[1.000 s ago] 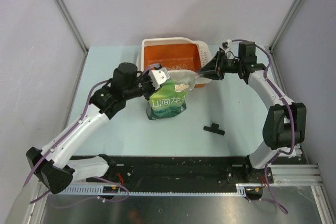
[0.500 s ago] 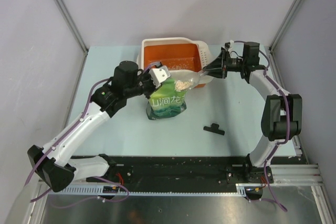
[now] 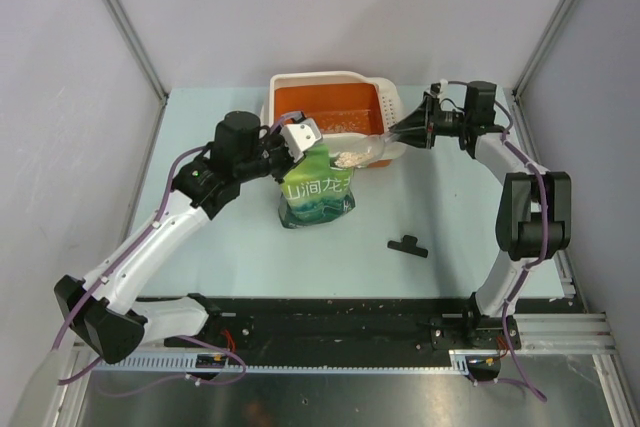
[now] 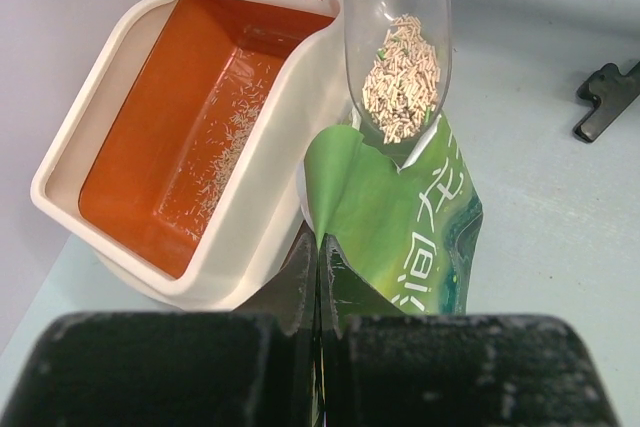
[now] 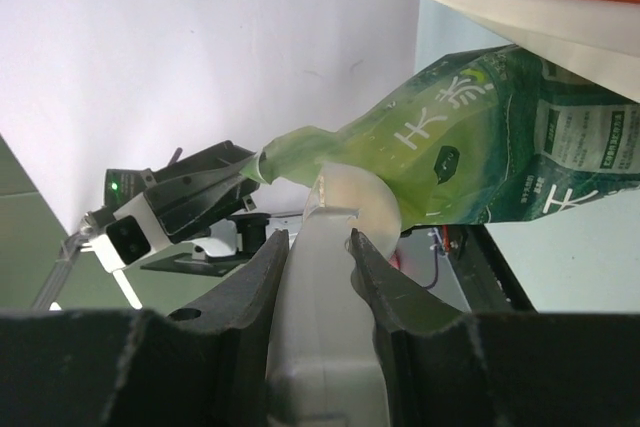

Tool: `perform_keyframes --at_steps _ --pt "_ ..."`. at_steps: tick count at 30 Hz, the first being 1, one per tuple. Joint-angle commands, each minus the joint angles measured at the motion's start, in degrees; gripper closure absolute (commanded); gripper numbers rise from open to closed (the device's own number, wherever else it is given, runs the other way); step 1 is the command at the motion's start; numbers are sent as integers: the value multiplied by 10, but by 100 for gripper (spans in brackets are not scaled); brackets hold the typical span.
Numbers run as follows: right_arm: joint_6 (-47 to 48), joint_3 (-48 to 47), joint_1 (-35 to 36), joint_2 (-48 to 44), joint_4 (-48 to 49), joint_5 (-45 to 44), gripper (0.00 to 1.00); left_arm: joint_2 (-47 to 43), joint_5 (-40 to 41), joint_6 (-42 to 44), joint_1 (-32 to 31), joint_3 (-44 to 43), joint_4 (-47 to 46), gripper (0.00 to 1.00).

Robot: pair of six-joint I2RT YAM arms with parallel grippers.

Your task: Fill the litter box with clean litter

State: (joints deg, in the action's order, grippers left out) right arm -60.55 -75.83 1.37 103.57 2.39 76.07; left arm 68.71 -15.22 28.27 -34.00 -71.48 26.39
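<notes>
The litter box [image 3: 310,77], orange inside with a cream rim, stands at the back of the table, and a few granules lie on its floor [image 4: 235,137]. In front of it a green pouch [image 3: 318,192] stands open. My left gripper [image 4: 319,247] is shut on the pouch's upper edge [image 4: 340,167]. My right gripper [image 5: 315,239] is shut on the handle of a clear scoop [image 4: 398,47]. The scoop holds clean litter [image 4: 400,77] and hovers at the pouch's mouth, beside the box's near rim [image 4: 270,197]. In the top view the scoop [image 3: 365,154] lies between the pouch and the box.
A small black clip [image 3: 406,244] lies on the table to the right of the pouch. Enclosure walls close in the table on the left, back and right. A black rail [image 3: 330,322] runs along the near edge by the arm bases.
The right wrist has turned and swung slightly right, and the loaded scoop has shifted a little at the pouch's mouth. The left gripper has shifted slightly back with the pouch's edge.
</notes>
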Motion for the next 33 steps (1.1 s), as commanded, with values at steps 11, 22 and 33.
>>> perform_keyframes --at_steps 11,22,33 --pt "-118 -19 0 30 152 19 100 -8 0 -10 17 -39 -44 100" --pt "-98 -134 -32 93 129 -7 100 -3 1 -6 20 -38 -44 100" --pt "-92 -258 -54 209 156 -29 100 13 12 3 20 -52 -39 100"
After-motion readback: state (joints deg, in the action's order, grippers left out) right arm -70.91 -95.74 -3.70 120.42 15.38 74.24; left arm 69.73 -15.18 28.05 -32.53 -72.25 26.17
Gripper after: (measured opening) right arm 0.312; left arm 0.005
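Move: The loaded scoop is already in the right hand, its bowl just clear of the bag mouth. The litter box's middle lies about 18 cm ahead of that hand, 20 cm to its left and 17 cm below. The litter bag's middle is roughly 10 cm back, 24 cm left and 14 cm lower. From the left hand, which pinches the bag's top corner, the box is some 28 cm ahead, 13 cm right and 22 cm down. The scoopful of litter is carried off the bag mouth and out over the right end of the litter box. The right hand creeps forward at first, then sweeps about 10 cm forward in all, drifting some 4 cm right and turning slightly clockwise, its grip on the handle kept. The left hand keeps its pinch on the bag's top corner, almost still. ##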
